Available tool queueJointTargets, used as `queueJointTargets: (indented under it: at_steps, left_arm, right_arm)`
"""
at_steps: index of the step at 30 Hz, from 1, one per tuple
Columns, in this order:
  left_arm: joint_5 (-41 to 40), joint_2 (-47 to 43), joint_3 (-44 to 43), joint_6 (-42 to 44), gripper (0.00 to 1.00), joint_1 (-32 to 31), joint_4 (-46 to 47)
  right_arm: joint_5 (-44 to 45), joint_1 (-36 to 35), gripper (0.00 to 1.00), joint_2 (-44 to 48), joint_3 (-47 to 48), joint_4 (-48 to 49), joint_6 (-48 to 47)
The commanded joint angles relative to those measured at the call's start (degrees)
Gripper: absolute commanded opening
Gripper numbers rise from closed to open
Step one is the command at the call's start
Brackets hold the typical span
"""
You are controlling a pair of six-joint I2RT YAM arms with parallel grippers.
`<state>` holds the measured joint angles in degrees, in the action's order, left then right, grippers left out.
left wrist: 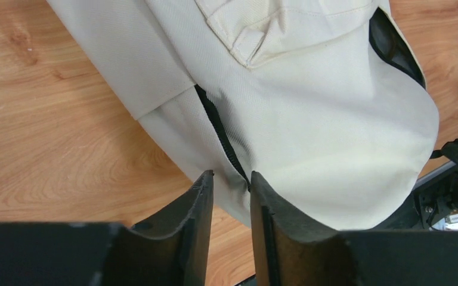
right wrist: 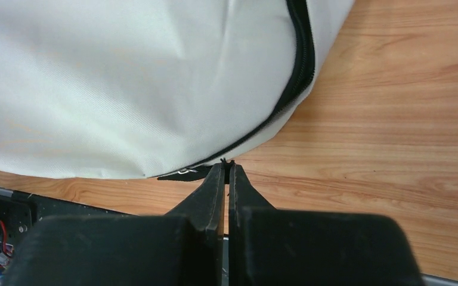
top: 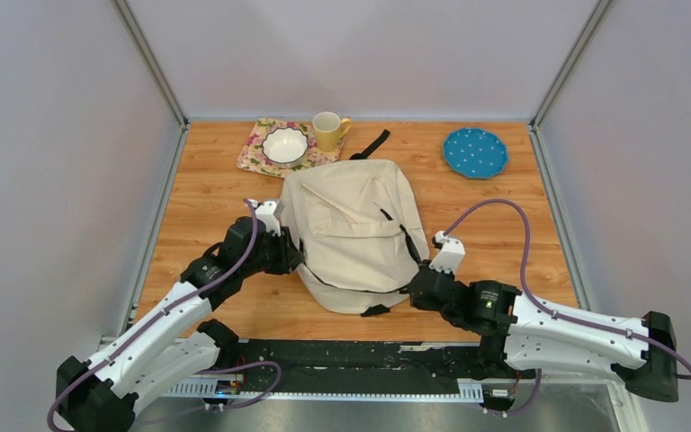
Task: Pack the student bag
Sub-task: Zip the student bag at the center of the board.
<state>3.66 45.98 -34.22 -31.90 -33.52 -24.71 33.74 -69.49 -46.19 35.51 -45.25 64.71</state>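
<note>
The cream student bag (top: 351, 229) lies flat mid-table, its rounded end toward the arm bases. My left gripper (top: 290, 256) is at the bag's left side. In the left wrist view its jaws (left wrist: 231, 176) stand slightly open around a fold of the bag (left wrist: 310, 119) beside the black zipper (left wrist: 217, 128). My right gripper (top: 417, 286) sits at the bag's near right corner. In the right wrist view it (right wrist: 226, 164) is shut, with a bit of the black zipper pull (right wrist: 185, 173) pinched at its tips, right at the bag's (right wrist: 125, 77) edge where the zipper track (right wrist: 301, 65) curves round.
Along the back edge stand a white bowl (top: 285, 145) on a floral mat (top: 254, 160), a yellow mug (top: 327, 131) and a blue dotted plate (top: 475, 151). A black strap (top: 371, 144) pokes out behind the bag. Grey walls close in both sides.
</note>
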Motion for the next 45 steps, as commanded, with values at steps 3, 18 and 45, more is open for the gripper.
queueJointTargets:
  at_steps: [3,18,45]
  left_arm:
    - [-0.2,-3.3,-0.2,2.8,0.63,0.9,-0.3]
    - [-3.5,-7.7,-3.4,8.4,0.76,0.8,-5.5]
    - [-1.2,-6.9,-9.1,23.5,0.79,-10.5,-3.8]
  right_arm:
    - [-4.0,0.3,0.00,-4.9,2.0,9.3,-7.1]
    - [-6.9,0.3,0.00,-5.3,2.4,15.3,-11.3]
    - [-1.7,0.4,0.00,-3.7,1.1,21.3,-15.2]
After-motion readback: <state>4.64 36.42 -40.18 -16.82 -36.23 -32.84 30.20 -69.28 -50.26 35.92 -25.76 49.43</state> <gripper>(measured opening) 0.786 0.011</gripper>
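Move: The zip slider lies some 3 cm to the left of the right hand's fingertips, about 1 cm back and 2 cm below; the fingertips appear to hold its pull. From that hand, the black tab is about 6 cm left, 4 cm back and 6 cm down, and the bag's middle 11 cm left and 12 cm ahead, slightly lower. From the left hand, the slider is about 21 cm right and 6 cm back, slightly lower. Fingers still shut, seemingly on the zip pull, the right hand carries it about 6 cm left past the slider, dipping 1 cm, then rising to 3 cm above its start and edging forward, with a slight counter-clockwise turn. The left hand opens wide, comes free of the zip's left edge and rises 5 cm, drifting back; it eases left, then returns right as its fingertips tilt up and swing clockwise. ##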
